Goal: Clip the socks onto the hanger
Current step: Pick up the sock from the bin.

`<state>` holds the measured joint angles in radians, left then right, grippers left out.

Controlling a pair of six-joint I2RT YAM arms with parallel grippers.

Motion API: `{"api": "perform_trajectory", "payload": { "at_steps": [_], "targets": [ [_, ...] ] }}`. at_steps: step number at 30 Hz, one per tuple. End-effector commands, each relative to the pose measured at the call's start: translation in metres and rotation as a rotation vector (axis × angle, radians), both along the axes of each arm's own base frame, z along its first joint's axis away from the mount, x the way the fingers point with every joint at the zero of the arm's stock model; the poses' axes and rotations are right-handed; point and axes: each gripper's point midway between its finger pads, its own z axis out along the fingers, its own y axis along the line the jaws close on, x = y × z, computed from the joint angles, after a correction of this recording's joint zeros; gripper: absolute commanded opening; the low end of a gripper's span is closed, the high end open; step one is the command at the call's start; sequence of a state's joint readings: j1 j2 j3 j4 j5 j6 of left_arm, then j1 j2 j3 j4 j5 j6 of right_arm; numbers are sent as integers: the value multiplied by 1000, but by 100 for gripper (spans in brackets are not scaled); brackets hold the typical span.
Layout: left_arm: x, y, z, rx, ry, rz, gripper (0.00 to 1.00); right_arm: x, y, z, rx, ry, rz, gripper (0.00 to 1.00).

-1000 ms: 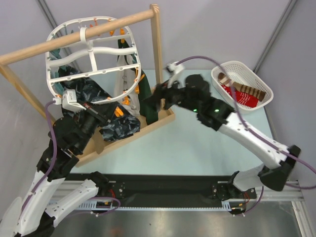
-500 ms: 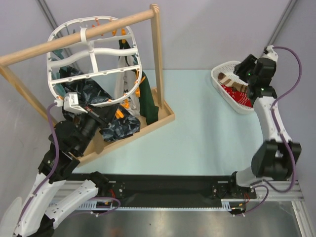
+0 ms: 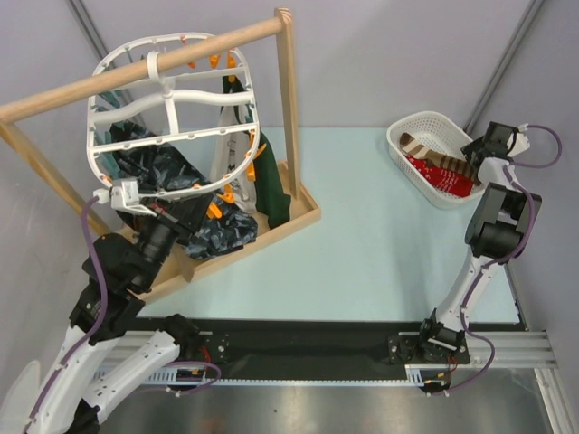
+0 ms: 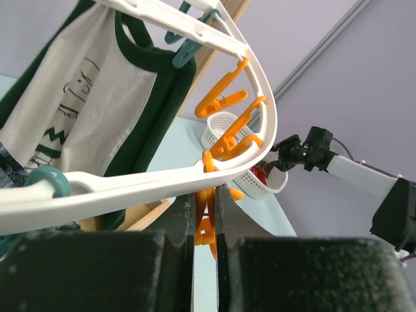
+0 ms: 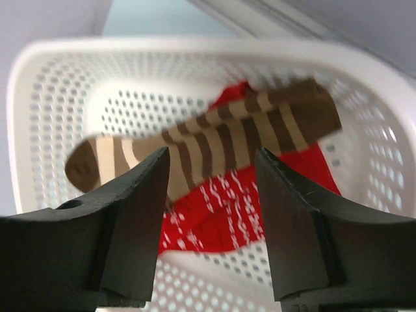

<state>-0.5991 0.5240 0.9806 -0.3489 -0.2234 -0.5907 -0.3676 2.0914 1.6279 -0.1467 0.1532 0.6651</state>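
The white lattice hanger [image 3: 172,117] hangs from a wooden pole, with dark patterned socks [image 3: 154,167] and a green-and-cream sock [image 3: 271,181] clipped to it. My left gripper [image 3: 204,212] sits under the hanger's rim [image 4: 260,130], shut on an orange clip [image 4: 207,221]. My right gripper [image 3: 478,149] hovers open over the white basket [image 3: 421,122]. Below its jaws [image 5: 211,159] lie a brown sock with cream stripes [image 5: 214,146] and a red sock with white specks [image 5: 221,214], neither one touched.
The wooden rack's pole [image 3: 136,70] and upright [image 3: 288,90] stand on a wooden base tray [image 3: 294,221] at back left. More orange clips [image 4: 227,97] and a teal clip [image 4: 185,52] hang along the hanger's rim. The basket's wall [image 5: 65,65] surrounds the socks.
My right arm has swung from beside the rack over to the basket at the far right and now points down into it. The left gripper has stayed pinched on the clip.
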Motion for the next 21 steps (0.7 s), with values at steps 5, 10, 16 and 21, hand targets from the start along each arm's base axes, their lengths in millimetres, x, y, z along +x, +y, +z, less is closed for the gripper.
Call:
{"api": "perform_trajectory", "payload": {
  "at_steps": [5, 10, 16, 21],
  "targets": [
    [-1, 11, 0, 42, -43, 43, 0, 34, -16, 1, -39, -27, -119, 62],
    [1, 7, -1, 42, -18, 30, 0, 42, -15, -19, -35, -9, -142, 60],
    [3, 5, -1, 45, -15, 29, 0, 46, -15, -44, -30, 11, -156, 57],
    [5, -1, 1, 49, -16, 4, 0, 48, -19, -52, -50, 22, -172, 55]
  ]
}}
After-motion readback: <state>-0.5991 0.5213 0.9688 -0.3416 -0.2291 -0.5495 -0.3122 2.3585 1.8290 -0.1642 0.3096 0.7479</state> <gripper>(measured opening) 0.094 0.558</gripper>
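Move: The striped sock lies in the bin about 5 cm ahead of the right hand's open fingers, 1 cm to their left and some 9 cm below. The red sock is partly under its near side, roughly 1 cm ahead of that hand, 3 cm left and 10 cm down; the bin's middle is about 4 cm ahead, 2 cm left and 7 cm below. From the left hand, the striped sock is around 39 cm ahead, 68 cm right and 37 cm down. The striped sock is approached from above by the right hand, which first slides level and forward about 4 cm over the bin, then sinks some 7 cm almost straight down towards the sock's middle. The fingers stay open, coming to straddle the striped cloth; the wrist turns slightly clockwise. Whether the tips touch can't be made out. ##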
